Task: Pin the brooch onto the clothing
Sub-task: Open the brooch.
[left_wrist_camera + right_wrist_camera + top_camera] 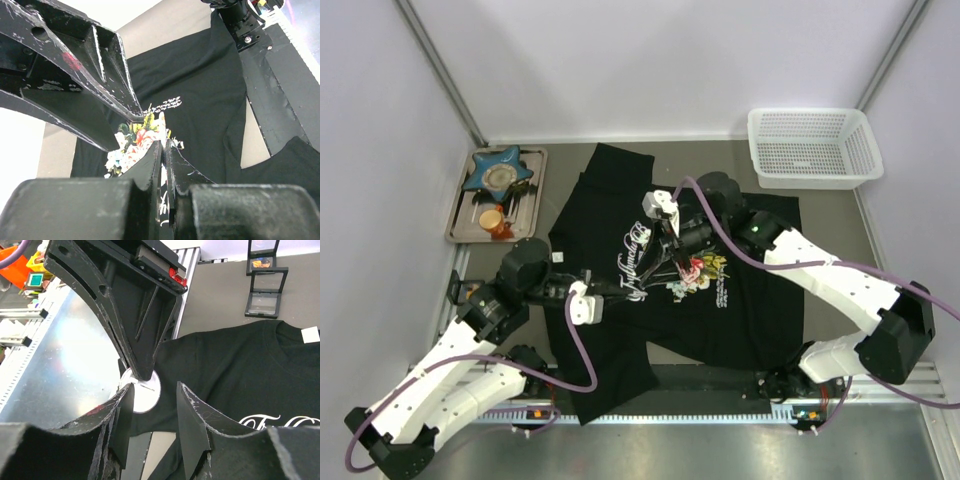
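The clothing, a black T-shirt (pixel 740 320) with a rose print (pixel 705 270), lies spread on the table. Both grippers meet over its chest, beside the print (pixel 135 142). My left gripper (pixel 638 288) reaches in from the left, its jaws pressed together (pixel 165 142). In the right wrist view its tips (pixel 142 375) pinch the brooch (pixel 148 394), a small pale round disc held against the black cloth (pixel 240 360). My right gripper (pixel 155 395) is open. Its left finger (pixel 122 407) is at the brooch's edge and its right finger stands apart over the shirt.
A white mesh basket (pixel 810 145) sits at the back right. A metal tray (pixel 460 215) at the back left holds a blue star-shaped dish (pixel 498 172) and an orange item (pixel 495 222). Two black square boxes (pixel 264 290) stand beyond the collar. A metal rail (pixel 670 410) runs along the near edge.
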Robot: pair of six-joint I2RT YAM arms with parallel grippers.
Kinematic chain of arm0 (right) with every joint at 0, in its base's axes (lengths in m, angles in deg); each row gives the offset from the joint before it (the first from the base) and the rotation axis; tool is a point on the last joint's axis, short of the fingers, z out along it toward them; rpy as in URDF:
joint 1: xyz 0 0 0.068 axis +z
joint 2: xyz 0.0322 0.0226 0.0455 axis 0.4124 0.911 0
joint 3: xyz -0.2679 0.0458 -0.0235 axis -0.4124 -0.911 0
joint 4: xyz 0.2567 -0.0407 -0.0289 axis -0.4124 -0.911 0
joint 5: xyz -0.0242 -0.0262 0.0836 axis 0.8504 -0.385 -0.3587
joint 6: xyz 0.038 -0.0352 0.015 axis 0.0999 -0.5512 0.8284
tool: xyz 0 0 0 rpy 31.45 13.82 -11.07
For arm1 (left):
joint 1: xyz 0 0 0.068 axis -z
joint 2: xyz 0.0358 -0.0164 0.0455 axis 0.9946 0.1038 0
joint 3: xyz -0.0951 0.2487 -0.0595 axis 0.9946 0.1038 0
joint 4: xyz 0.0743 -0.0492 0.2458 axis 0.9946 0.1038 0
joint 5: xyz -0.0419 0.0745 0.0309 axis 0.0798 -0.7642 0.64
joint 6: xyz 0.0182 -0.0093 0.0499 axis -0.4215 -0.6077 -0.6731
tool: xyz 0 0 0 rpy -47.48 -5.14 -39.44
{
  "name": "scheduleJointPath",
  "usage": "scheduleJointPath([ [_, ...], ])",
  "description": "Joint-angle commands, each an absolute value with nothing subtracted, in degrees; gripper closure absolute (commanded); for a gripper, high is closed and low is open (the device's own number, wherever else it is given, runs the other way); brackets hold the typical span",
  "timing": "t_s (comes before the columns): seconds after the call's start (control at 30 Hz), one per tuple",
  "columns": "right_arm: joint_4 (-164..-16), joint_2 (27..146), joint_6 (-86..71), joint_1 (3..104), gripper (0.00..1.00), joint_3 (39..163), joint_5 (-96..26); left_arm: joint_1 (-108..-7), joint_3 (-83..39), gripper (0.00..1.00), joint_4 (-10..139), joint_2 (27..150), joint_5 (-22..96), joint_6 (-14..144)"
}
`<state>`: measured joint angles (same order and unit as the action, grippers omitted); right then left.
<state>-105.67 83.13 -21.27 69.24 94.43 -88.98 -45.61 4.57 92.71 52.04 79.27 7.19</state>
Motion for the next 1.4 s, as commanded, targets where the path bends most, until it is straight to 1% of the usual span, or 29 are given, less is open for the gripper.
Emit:
scheduleJointPath([
  [0.0, -105.22, 81.57, -24.58, 71.03, 0.61, 94.43, -87.04, -45.55, 4.44, 1.0, 92.37, 51.16, 79.9, 4.89],
  [0.33, -107.06, 81.75, -28.01, 73.14, 0.66, 94.87, -83.61, -45.46, 4.27, 1.0, 92.11, 51.25, 80.34, 4.45],
  [0.73, -110.05, 80.34, -36.09, 74.71, 0.66, 94.61, -82.91, -45.55, 4.71, 1.0, 90.53, 51.52, 79.46, 6.65],
  [0.83, -110.23, 80.43, -36.63, 74.81, 0.73, 94.87, -83.17, -45.55, 4.62, 1.0, 90.18, 51.95, 79.55, 6.83],
  [0.87, -110.14, 80.43, -36.8, 74.81, 0.81, 94.96, -83.34, -45.55, 4.53, 1.0, 90.44, 52.04, 79.55, 6.65],
  [0.93, -110.23, 80.26, -37.07, 74.81, 0.91, 94.96, -83.61, -45.55, 4.45, 1.0, 90.62, 52.22, 79.72, 6.13],
  [0.97, -110.32, 80.26, -37.07, 74.72, 1.0, 94.87, -83.61, -45.55, 4.53, 1.0, 90.7, 52.22, 79.81, 6.12],
  [1.13, -110.14, 80.43, -34.53, 74.19, 1.0, 94.43, -82.9, -45.55, 4.53, 1.0, 92.81, 51.87, 79.9, 1.65],
  [1.37, -110.41, 84.47, -27.49, 71.47, 1.0, 96.45, -84.92, -45.46, 5.68, 1.0, 94.66, 50.9, 79.46, -7.66],
])
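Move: Held in the left hand's shut fingers, the brooch has its middle about 2 cm to the right of that hand and 1 cm lower. From the partly open right hand it lies roughly 4 cm to the left, 2 cm back and 2 cm down. Some 25 cm below the right hand are the shirt's flower print, about 5 cm right and 2 cm ahead, and the white lettering, about 6 cm left and 2 cm ahead. Sinking nearly 2 cm and easing about 1 cm back and to the left, the right hand brings its fingertips towards the back of the brooch, rolling some 10 degrees about its own fingers. There its part-open fingers close fully at the pin side, and the hand edges slightly forward and rolls a little back. The left hand stays put and keeps its grip on the brooch, rolling only slightly at the end. ##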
